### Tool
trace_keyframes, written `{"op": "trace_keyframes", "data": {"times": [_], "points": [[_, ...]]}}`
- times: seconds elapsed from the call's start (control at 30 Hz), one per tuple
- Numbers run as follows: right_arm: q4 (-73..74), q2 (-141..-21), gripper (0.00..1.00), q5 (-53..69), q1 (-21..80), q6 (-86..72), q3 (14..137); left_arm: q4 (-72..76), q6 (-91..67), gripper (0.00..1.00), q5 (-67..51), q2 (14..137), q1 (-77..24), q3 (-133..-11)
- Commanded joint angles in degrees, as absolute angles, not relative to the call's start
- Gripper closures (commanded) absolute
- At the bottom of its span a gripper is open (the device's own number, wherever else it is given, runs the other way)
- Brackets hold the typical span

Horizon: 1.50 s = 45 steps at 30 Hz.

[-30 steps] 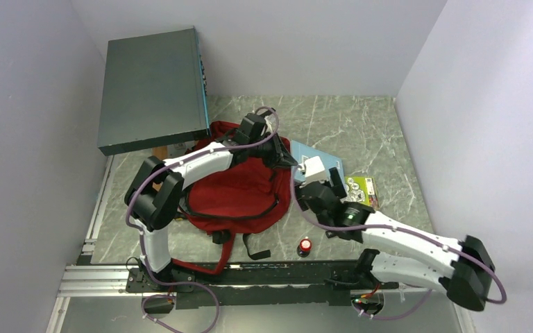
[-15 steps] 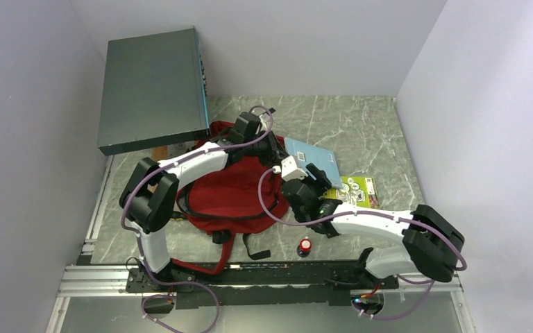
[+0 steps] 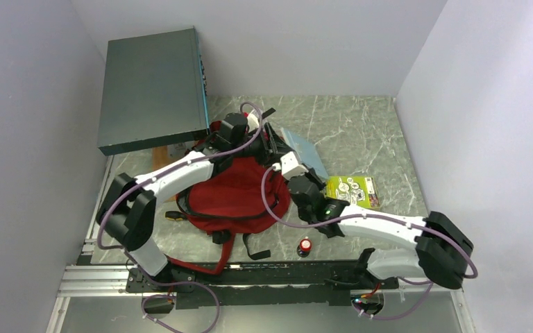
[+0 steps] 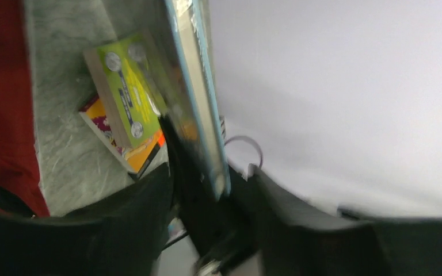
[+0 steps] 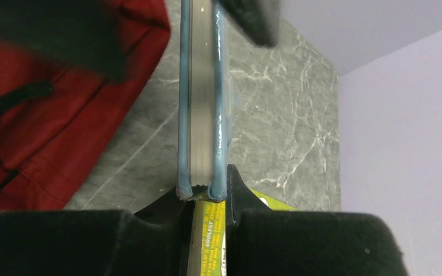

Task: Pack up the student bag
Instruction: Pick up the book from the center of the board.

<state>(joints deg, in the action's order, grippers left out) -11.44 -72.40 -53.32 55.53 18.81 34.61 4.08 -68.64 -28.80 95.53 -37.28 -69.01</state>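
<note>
The student bag (image 3: 239, 191) lies flat in the middle of the table, dark red with black straps; part of it shows in the right wrist view (image 5: 29, 126). A light-blue book (image 3: 304, 147) stands tilted on its edge to the bag's right. My right gripper (image 5: 202, 192) is shut on the book's near edge (image 5: 201, 115). At the book's far end, my left gripper (image 3: 272, 142) straddles it. In the blurred left wrist view the book (image 4: 198, 109) sits between the left fingers (image 4: 288, 207) with a gap beside it, so that gripper (image 4: 213, 184) is open.
A yellow-green book (image 3: 350, 191) lies flat to the right of the bag, under the right gripper (image 5: 207, 241). A small red-topped object (image 3: 305, 245) sits near the front rail. A dark grey box (image 3: 153, 87) overhangs the back left corner. Walls close in on the left, right and back.
The right gripper swung left and closed on the blue book. The left arm rose, the book tipped up onto its edge, and the left jaws loosened.
</note>
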Motion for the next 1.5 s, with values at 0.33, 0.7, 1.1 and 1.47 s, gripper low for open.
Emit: {"op": "trace_keyframes", "data": {"times": [0.33,0.7,1.1,1.47], "points": [[6.7,-47.1,1.0,-3.4,31.1,-12.4,44.0,17.6,-57.0,0.0,-35.7,62.6,-37.8,-57.7],[-9.5,-54.6,1.0,46.1,21.0,-46.3,50.5,-5.6,-49.3,0.0,-22.4,34.7,-37.6,-48.0],[-43.4,-63.5,1.0,47.0,27.5,-77.0,35.7,-14.6,-63.2,0.0,-4.3,13.1,-37.6,-31.1],[-55.2,-68.6,1.0,39.5,32.5,-85.0,30.6,-25.5,-79.8,0.0,3.3,2.4,-37.6,-23.8]]}}
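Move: The book, on edge in both hands' fingers, has its middle about 6 cm ahead, 3 cm left and 3 cm above the right hand. The open bag it goes to is centred some 24 cm left, 3 cm back and 13 cm below. A green book lies 13 cm right and 6 cm back. From the left hand the book's middle is about 6 cm right, 2 cm back and 4 cm down, the bag's 15 cm left, 10 cm back and 20 cm down. The book stays pinched in the right fingers, which lift it some 15 cm, then swing left and back over the bag, sinking a little at the end, while the hand rolls and turns until its fingers point left. The left hand, already loosening, opens wide, comes free back and up, then swings left and sinks towards the bag's near-left part. ##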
